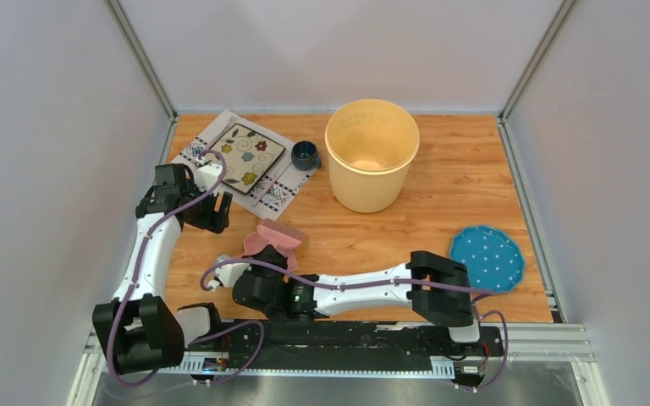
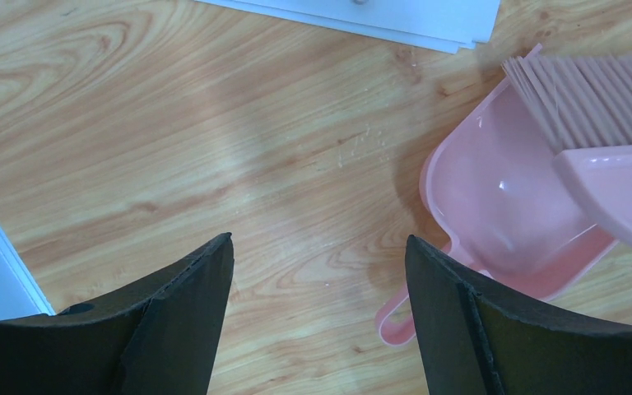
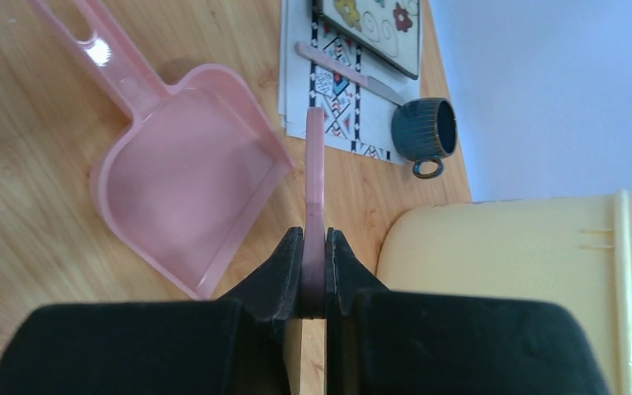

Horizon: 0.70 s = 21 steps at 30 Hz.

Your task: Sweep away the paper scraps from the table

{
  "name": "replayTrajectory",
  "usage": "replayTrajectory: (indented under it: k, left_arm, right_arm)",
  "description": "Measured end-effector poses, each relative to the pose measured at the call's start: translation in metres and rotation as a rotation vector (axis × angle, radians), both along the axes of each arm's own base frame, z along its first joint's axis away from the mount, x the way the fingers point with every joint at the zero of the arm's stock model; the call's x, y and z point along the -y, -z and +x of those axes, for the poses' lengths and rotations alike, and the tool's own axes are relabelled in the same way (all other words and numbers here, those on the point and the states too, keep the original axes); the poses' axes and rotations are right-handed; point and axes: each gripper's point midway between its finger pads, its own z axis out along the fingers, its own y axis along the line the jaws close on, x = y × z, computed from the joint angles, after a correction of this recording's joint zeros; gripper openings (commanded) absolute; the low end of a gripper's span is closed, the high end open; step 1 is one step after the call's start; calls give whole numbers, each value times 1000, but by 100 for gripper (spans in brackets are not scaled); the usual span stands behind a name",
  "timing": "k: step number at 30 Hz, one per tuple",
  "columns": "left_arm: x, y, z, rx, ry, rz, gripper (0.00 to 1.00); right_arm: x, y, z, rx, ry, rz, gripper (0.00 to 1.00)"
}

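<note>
No paper scraps show in any view. The wood-grain table (image 1: 457,190) carries a pink dustpan (image 1: 256,245) near its front left, and the pan looks empty (image 3: 185,173). My right gripper (image 3: 315,240) is shut on the thin handle of the pink brush (image 3: 315,156). It holds the brush (image 1: 280,230) with its bristles (image 2: 584,90) just over the dustpan (image 2: 502,210). My left gripper (image 2: 319,247) is open above bare wood, just left of the dustpan's handle, and nothing is between its fingers. In the top view it (image 1: 212,211) hovers near the placemat's front corner.
A tall yellow bin (image 1: 371,156) stands at the middle back. A white patterned placemat (image 1: 283,190) with a square floral plate (image 1: 244,155) lies at the back left, with a dark blue cup (image 1: 305,154) beside it. A blue dotted plate (image 1: 487,256) lies at the right.
</note>
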Motion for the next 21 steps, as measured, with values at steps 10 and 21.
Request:
replayTrajectory:
  k: [10, 21]
  left_arm:
    - [-1, -1, 2, 10, -2, 1, 84]
    - [-1, -1, 2, 8, 1, 2, 84]
  right_arm:
    - [0, 57, -8, -50, 24, -133, 0]
    - [-4, 70, -19, -138, 4, -140, 76]
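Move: The right hand, already gripping the brush's handle, has the dustpan's pan roughly 5 cm ahead, 3 cm to its left and 13 cm below. The bin stands about 21 cm ahead and 24 cm to this hand's right, and the mug about 31 cm ahead and 7 cm to its right. From the idle left hand the dustpan lies some 10 cm to the right, 4 cm back and 10 cm below. Lower the right gripper with the brush about 6 cm, nearly straight down onto the lying dustpan, rolling the hand some 8 degrees so that its left side dips. Pause there, then spread the fingers wide to let go of the brush handle, easing another 1 cm back and down as they open. ##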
